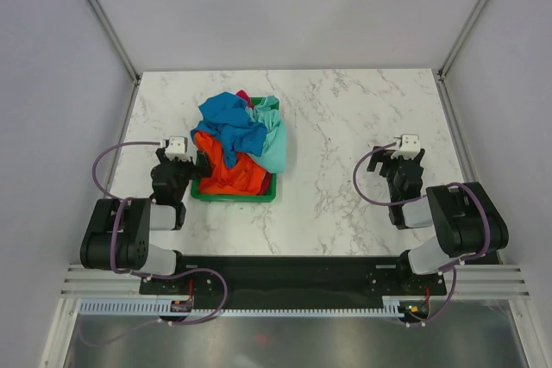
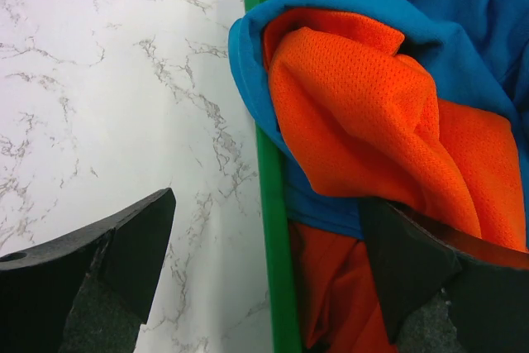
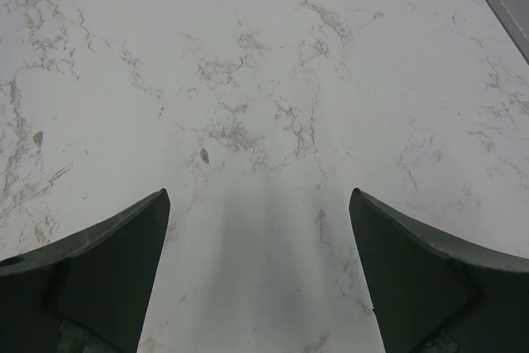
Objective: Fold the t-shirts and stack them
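Observation:
Several crumpled t-shirts are heaped in a green plastic basket: a bright blue one on top, an orange-red one at the front, a mint-green one on the right, and a sliver of magenta at the back. My left gripper is open at the basket's left side. In the left wrist view it straddles the green rim, one finger over the orange-red shirt, with blue cloth beyond. My right gripper is open and empty over bare marble.
The white marble table is walled at the back and both sides by grey panels with metal corner posts. The basket stands left of the table's middle. Purple cables loop beside both arm bases at the near edge.

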{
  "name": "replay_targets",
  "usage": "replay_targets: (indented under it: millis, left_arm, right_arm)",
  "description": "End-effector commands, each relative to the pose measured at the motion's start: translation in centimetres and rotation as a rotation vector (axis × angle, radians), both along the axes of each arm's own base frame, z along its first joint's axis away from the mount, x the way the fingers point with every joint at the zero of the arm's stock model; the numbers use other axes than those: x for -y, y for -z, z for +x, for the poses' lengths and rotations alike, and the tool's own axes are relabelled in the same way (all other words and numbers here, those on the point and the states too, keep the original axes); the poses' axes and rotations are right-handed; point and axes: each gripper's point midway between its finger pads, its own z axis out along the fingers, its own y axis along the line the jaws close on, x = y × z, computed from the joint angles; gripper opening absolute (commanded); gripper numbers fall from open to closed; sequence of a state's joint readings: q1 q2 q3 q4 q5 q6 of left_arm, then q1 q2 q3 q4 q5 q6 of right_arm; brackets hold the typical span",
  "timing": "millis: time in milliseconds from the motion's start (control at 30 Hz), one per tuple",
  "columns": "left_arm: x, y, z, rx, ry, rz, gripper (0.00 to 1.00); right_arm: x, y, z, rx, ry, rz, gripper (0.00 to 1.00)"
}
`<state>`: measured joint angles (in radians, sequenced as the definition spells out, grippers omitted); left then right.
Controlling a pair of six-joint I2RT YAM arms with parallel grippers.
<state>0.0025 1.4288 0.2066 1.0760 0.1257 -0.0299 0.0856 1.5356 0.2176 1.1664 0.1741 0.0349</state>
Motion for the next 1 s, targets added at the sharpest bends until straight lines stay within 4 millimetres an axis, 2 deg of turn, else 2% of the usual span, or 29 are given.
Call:
replay_targets:
  millis: [0,367,400,433,467,500,533,567,600,633,667,700,767,800,833,867,900,933,967]
  left_arm:
    - [0.4,-1.7,0.8,0.064,0.022,0.025,1.00]
    - [0.4,-1.6,0.8,0.063,0.023,0.026,1.00]
    - [0.3,-1.7,0.8,0.064,0.024,0.025,1.00]
    - [0.8,-1.7,0.7,0.065,0.049,0.019,0.99]
    - [0.8,-1.7,0.7,0.064,0.048,0.019,1.00]
    - [0.8,-1.8,0.8,0.067,0.048,0.020,1.00]
    - [0.8,-1.8,0.8,0.067,0.048,0.019,1.00]
    - [0.7,-1.7,0.8,0.064,0.045,0.019,1.00]
    - [0.8,-1.8,0.8,0.067,0.048,0.020,1.00]
    - [0.7,-1.7,0.8,0.064,0.045,0.019,1.00]
    - [0.8,-1.7,0.8,0.064,0.048,0.019,1.00]
    - [0.7,-1.7,0.8,0.066,0.047,0.020,1.00]
    - [0.4,-1.6,0.9,0.060,0.024,0.020,1.00]
    - [0.2,-1.7,1.0,0.061,0.014,0.014,1.00]
    - [-0.9,-3.8,1.0,0.126,-0.053,0.013,1.00]
    - [-1.5,-3.0,0.3,0.061,-0.096,0.016,1.00]
    - [-2.3,-3.2,-0.2,0.012,-0.159,-0.015,1.00]
    - [-2.9,-6.6,0.8,0.037,-0.209,-0.040,1.00]
    - [-3.6,-10.0,0.4,0.084,-0.251,-0.055,1.00]
  right_arm:
    - [-1.0,-1.6,0.9,0.053,-0.062,-0.012,0.98]
    - [-0.3,-1.7,1.1,0.051,-0.021,0.004,0.98]
    - [-0.3,-3.7,1.1,0.100,-0.007,0.002,0.98]
    - [-0.2,-3.0,0.7,0.040,0.010,-0.019,0.98]
    - [-0.2,-3.8,0.6,0.024,0.024,-0.031,0.98]
    - [-0.5,-9.2,1.4,0.121,0.038,0.001,0.98]
    - [-0.5,-8.0,0.7,-0.002,0.038,0.000,0.98]
    - [-0.9,-9.9,0.8,-0.003,0.027,0.022,0.98]
    - [-1.9,-15.9,1.2,0.088,-0.008,0.082,0.98]
    - [-3.9,-15.5,0.3,-0.007,-0.108,0.117,0.98]
    - [-5.0,-17.3,0.1,0.000,-0.158,0.163,0.98]
    - [-5.4,-20.5,-0.2,0.043,-0.170,0.211,0.98]
    - [-5.8,-19.6,-1.3,-0.026,-0.123,0.384,0.98]
    - [-6.4,-20.4,-1.3,-0.024,-0.158,0.412,0.98]
    - [-7.9,-20.0,-1.7,-0.078,-0.224,0.439,0.98]
    - [-9.3,-19.9,-1.9,-0.120,-0.285,0.457,0.98]
    - [-10.8,-20.6,-1.5,-0.146,-0.310,0.444,0.98]
    - [-11.5,-19.7,-1.9,-0.205,-0.296,0.418,0.98]
    - [-12.3,-19.9,-2.0,-0.208,-0.310,0.355,0.98]
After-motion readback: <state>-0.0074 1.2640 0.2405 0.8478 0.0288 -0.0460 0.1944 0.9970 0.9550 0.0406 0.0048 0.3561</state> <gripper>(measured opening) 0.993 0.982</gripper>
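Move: The blue shirt on top of the pile lies about 44 cm to the right hand's left, 7 cm farther out and some 4 cm lower. The mint shirt is nearer, roughly 34 cm left and 5 cm ahead; the orange one is some 47 cm left, 2 cm back. From the left hand, which hovers at the green bin's side, the blue shirt is about 13 cm right and 7 cm ahead, a little below. Heading steeply up over bare marble, the empty right hand stays nearly still at first, then climbs fast by about 27 cm while drifting some 8 cm left, to the shirts' side. It rolls left side up by roughly 20 degrees and swings its fingers left, staying wide open. Only at the end does the open left hand start easing up and left, away from the orange shirt. ##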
